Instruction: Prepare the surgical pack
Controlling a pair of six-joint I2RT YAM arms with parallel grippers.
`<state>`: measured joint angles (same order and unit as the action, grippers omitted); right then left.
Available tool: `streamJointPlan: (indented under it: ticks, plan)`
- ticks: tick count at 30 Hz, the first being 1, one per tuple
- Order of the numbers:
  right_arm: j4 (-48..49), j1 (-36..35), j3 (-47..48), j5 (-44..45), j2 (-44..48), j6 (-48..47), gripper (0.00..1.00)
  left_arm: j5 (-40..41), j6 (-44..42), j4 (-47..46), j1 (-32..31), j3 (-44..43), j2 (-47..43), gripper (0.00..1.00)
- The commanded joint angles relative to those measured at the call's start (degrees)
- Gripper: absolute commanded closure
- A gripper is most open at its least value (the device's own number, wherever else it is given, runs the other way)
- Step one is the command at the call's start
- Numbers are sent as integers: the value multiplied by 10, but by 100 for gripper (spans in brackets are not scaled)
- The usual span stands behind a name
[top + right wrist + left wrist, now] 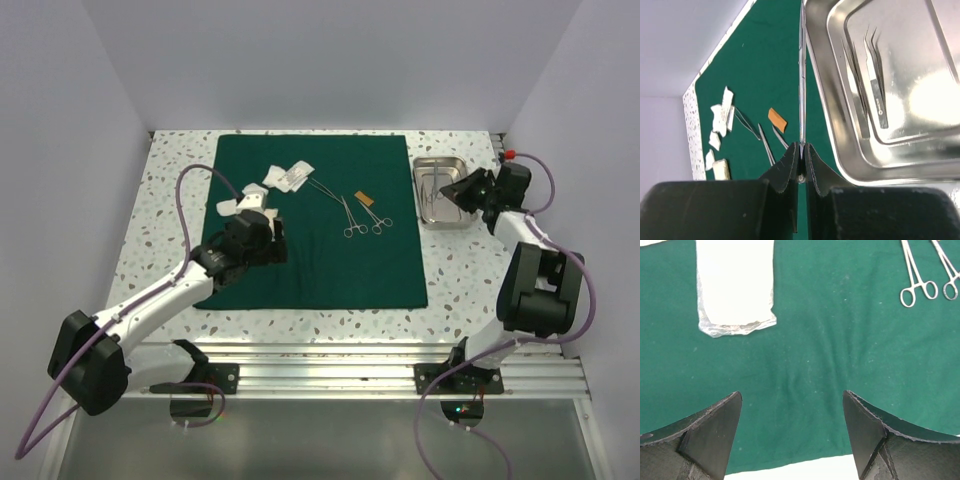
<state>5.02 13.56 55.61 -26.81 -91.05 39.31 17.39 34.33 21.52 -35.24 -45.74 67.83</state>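
A dark green drape [300, 260] lies flat on the table. On it lie two ring-handled steel forceps [352, 215], an orange strip [364, 198] and several white gauze pads [290, 177]. A shiny steel tray [418, 195] sits just right of the drape with two tweezers [875, 75] inside. My left gripper [262, 224] is open and empty above the drape [840, 340], with a gauze packet [735, 285] ahead to its left and forceps rings [919, 290] ahead to its right. My right gripper [802, 150] is shut on a thin steel instrument [802, 75], held above the tray.
White walls close in the speckled table [170, 200] at the back and both sides. A red-tipped fitting [509, 154] stands at the back right corner. The aluminium rail [330, 365] with the arm bases runs along the near edge.
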Motion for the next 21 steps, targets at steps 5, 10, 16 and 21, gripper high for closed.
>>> streamJointPlan:
  ticks: [5,10,16,21]
  plan:
    - [-22,14,85,-20,-75,-43,100,-21,-29,-46,4,18,-14,15]
    - [-55,14,121,-1,-121,-81,100,-23,-34,-51,4,20,-14,15]
    - [-65,14,132,15,-164,-88,100,-31,-37,-62,4,25,-11,14]
    - [-92,14,143,45,-183,-90,100,-31,-37,-66,4,23,-5,14]
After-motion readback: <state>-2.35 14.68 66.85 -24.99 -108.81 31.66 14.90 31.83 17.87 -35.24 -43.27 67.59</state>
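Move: My right hand holds the closed scissors near the tray. Its middle is about 9 cm ahead, 4 cm right and some 13 cm below that hand. The two slim instruments inside are about 10 cm ahead, a centimetre left and 12 cm down. Out on the cloth, the nearer ringed clamp lies roughly 17 cm left and 3 cm ahead, the orange packet 20 cm left and 8 cm ahead. From my left hand the tray is about 25 cm ahead, 47 cm right. I bring the scissors down into the tray with my right hand, sinking about 8 cm. I first ease some 3 cm forward, edging a couple of centimetres right as I go, then drop mostly straight. My fingers tip about 10 degrees further down and stay shut on the scissors. ##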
